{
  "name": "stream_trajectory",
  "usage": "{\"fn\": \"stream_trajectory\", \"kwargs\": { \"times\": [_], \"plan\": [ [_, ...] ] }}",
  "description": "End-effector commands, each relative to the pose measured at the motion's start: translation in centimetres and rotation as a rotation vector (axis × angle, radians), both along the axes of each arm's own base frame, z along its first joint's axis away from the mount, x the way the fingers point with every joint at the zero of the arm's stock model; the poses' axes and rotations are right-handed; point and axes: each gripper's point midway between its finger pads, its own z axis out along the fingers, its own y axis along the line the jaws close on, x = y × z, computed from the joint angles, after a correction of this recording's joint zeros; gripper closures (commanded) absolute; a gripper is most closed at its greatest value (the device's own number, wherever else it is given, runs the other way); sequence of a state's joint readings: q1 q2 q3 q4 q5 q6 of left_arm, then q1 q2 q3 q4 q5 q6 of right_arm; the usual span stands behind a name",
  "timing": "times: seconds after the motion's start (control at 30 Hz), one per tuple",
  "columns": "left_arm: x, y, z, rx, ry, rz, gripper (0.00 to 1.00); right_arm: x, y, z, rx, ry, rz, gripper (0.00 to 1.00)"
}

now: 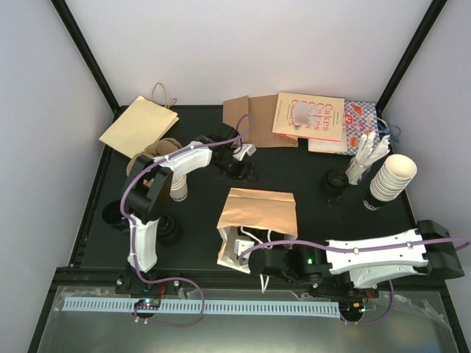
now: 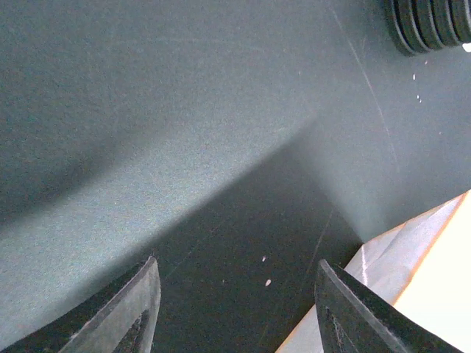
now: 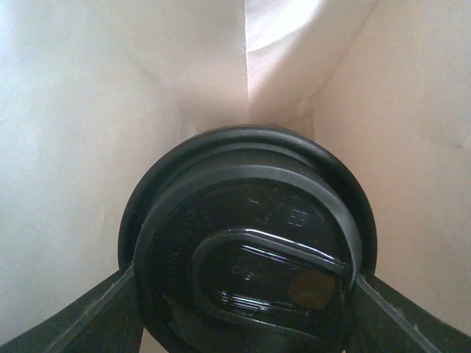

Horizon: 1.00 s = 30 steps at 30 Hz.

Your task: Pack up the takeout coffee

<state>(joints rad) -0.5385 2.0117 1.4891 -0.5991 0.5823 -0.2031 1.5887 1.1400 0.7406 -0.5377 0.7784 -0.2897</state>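
The takeout coffee shows in the right wrist view as a round black lid (image 3: 250, 220) that fills the space between my fingers. My right gripper (image 3: 244, 276) is shut on it, one finger against each side. Pale paper walls of the tan paper bag (image 3: 88, 110) surround it. From above, the bag (image 1: 261, 209) lies on its side with its mouth toward the arms, and my right gripper (image 1: 249, 254) reaches into that mouth. The cup's white body is hidden. My left gripper (image 1: 241, 163) hovers behind the bag, open and empty (image 2: 237, 266) over the black table.
A corner of the bag (image 2: 434, 257) lies beside my left gripper's right finger. A stack of black lids (image 1: 335, 180) (image 2: 430, 26), white cups (image 1: 390, 179) and cutlery (image 1: 366, 158) stand at the right. Flat tan bags (image 1: 140, 125) and a pulp tray (image 1: 158, 151) lie at the back left.
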Motion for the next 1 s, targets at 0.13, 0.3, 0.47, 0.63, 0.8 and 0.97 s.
{"fn": "stream_trajectory", "kwargs": {
  "times": [0.13,0.3,0.47,0.63,0.8,0.97],
  "plan": [
    [-1.3,-1.8,-0.5,-0.099,0.084,-0.076,0.49,0.5,-0.2,-0.6,-0.058,0.009,0.007,0.35],
    [-2.5,-1.5,-1.3,-0.106,0.121,-0.093,0.55,0.7,-0.1,-1.1,-0.097,0.008,0.01,0.35],
    [-3.5,-1.3,-1.6,-0.122,0.145,-0.108,0.59,1.7,0.0,-0.8,-0.12,-0.03,-0.012,0.36],
    [-4.1,-1.2,-1.8,-0.124,0.164,-0.116,0.63,2.5,-0.2,-1.1,-0.144,-0.037,-0.033,0.36],
    [-4.4,-1.0,-1.8,-0.124,0.175,-0.117,0.64,3.3,0.2,-0.8,-0.151,-0.074,-0.052,0.37],
    [-4.7,-1.0,-1.9,-0.123,0.187,-0.121,0.64,3.8,0.3,-1.1,-0.163,-0.079,-0.059,0.37]
  ]
}}
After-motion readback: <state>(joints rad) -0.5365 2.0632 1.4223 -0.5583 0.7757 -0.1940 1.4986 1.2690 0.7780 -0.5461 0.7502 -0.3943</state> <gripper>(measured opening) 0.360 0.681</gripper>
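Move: The takeout bag leans with its mouth towards the robot; its middle is about 12 cm back from the left hand and 3 cm right, at much the same height. From the left hand, the white cup stack stands some 21 cm left and 4 cm back, and the flat kraft bag about 17 cm ahead and 2 cm right. The lidded coffee in the right hand is bound for the carrier inside the bag, roughly 10 cm ahead, 2 cm left and 9 cm below that hand. The lidded coffee, still gripped by its lid, is eased deeper into the tilted bag towards the carrier: the right hand sinks first, then works forward, some 3 cm in all, its fingers tipping about 10 degrees steeper. At the bag's far edge the left hand draws back about 3 cm and down 2 cm, half closing its fingers around that edge; a firm pinch can't be seen. ##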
